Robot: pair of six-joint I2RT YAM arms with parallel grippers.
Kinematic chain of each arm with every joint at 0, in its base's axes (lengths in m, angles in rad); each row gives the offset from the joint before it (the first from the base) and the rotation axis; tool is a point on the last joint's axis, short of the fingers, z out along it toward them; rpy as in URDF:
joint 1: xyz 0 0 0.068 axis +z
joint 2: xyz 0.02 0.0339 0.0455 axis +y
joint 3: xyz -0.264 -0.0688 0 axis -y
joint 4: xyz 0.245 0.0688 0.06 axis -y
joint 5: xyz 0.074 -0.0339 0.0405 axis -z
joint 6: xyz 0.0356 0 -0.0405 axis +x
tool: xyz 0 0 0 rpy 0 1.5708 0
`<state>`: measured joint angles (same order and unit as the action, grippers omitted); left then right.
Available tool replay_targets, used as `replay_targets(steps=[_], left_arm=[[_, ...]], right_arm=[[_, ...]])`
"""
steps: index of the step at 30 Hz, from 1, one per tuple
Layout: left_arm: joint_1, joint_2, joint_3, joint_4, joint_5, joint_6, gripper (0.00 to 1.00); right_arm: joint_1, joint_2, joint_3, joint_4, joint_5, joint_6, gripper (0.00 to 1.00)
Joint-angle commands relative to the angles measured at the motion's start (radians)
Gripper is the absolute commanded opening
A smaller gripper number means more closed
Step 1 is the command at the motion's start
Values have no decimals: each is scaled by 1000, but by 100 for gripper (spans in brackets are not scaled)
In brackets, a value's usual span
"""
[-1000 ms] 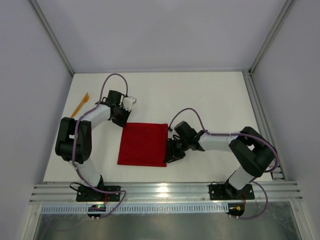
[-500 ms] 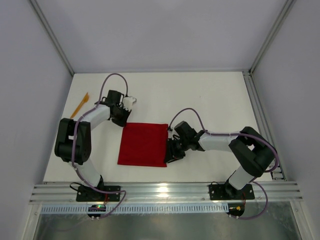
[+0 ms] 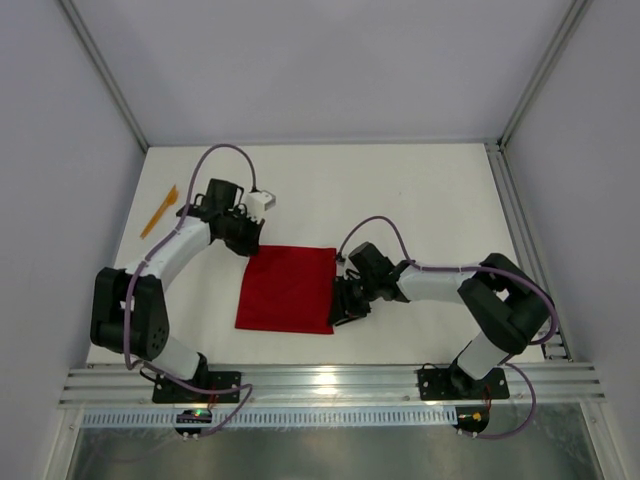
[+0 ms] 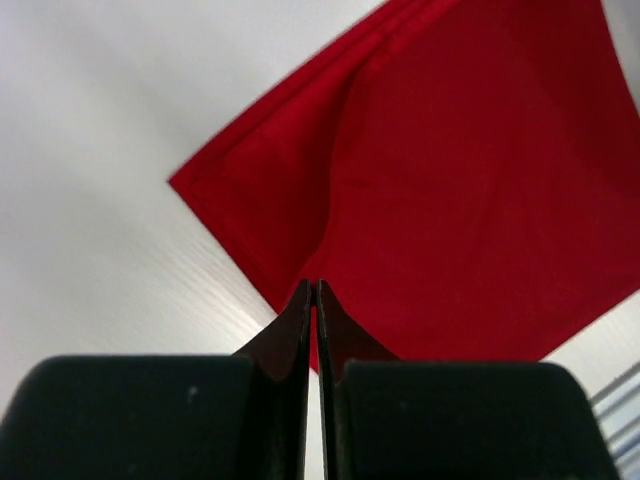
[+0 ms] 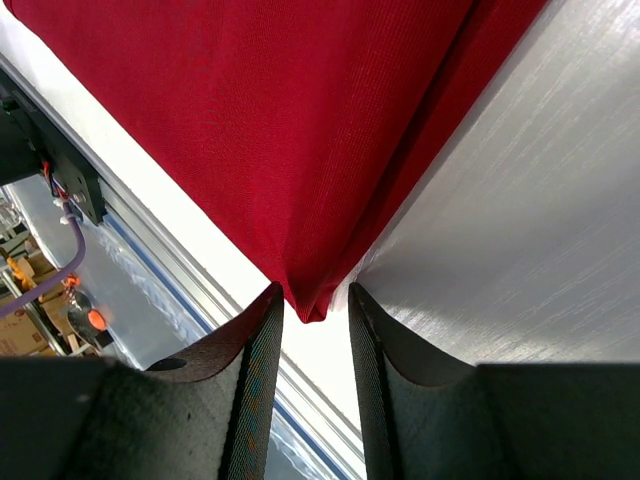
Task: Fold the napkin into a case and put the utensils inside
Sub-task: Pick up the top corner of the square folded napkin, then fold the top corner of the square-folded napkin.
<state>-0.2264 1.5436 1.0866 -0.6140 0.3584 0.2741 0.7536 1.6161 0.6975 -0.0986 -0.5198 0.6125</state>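
Note:
The red napkin (image 3: 288,290) lies flat as a rectangle in the middle of the white table. My left gripper (image 3: 247,243) sits at its far left corner, and in the left wrist view (image 4: 316,287) its jaws are shut on the napkin (image 4: 480,180), with a crease running up to the tips. At the napkin's near right corner my right gripper (image 3: 340,312) is open. In the right wrist view (image 5: 313,292) that corner of the napkin (image 5: 250,120) hangs between the jaws, touching neither. One orange utensil (image 3: 160,210) lies by the left wall.
An aluminium rail (image 3: 330,380) runs along the table's near edge, just beyond the right gripper. Grey walls and frame posts (image 3: 100,75) close in the left, right and far sides. The left arm's elbow (image 3: 125,315) stands near the front left.
My left gripper has closed at the napkin's far left corner, and the left arm's elbow has swung out to the left and nearer. The right arm and the napkin have stayed put.

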Motion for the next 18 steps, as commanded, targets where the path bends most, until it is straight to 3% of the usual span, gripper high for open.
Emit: replay_targets(steps=[1, 4, 7, 9, 18], left_arm=[[-59, -75, -16, -85, 100, 23, 0], [-131, -109, -25, -113, 117, 24, 0], [-198, -122, -19, -130, 140, 10, 0], [-244, -120, -11, -138, 152, 5, 0], [-395, -106, -54, -139, 192, 20, 0]], right_arm=[[-14, -21, -4, -26, 75, 10, 38], [-26, -62, -13, -41, 99, 26, 40], [-43, -79, -32, -49, 101, 24, 58], [-59, -84, -44, -43, 98, 30, 63], [-148, -203, -85, -81, 150, 50, 63]])
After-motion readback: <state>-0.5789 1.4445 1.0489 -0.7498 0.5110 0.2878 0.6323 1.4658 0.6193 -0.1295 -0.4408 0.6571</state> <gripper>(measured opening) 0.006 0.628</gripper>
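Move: From the raised left gripper, the napkin's near-right corner lies about 18 cm back, 19 cm right and 8 cm below; the far-left corner is about 3 cm ahead and 2 cm left, the far-right some 3 cm ahead and 20 cm right, both also 8 cm down. From the right hand, the near-right corner lies only about 1 cm back, 1 cm left and 1 cm below; the far-right corner is some 20 cm ahead and 1 cm left, just as low. Bring the left gripper, still shut and empty, back and to the right about 15 cm, high over the napkin towards its near-right corner, rising slightly and turning some 25 degrees clockwise. Meanwhile spread the right fingers from around that corner and draw the hand off it, rightward and a little forward and up, turning slightly clockwise. ##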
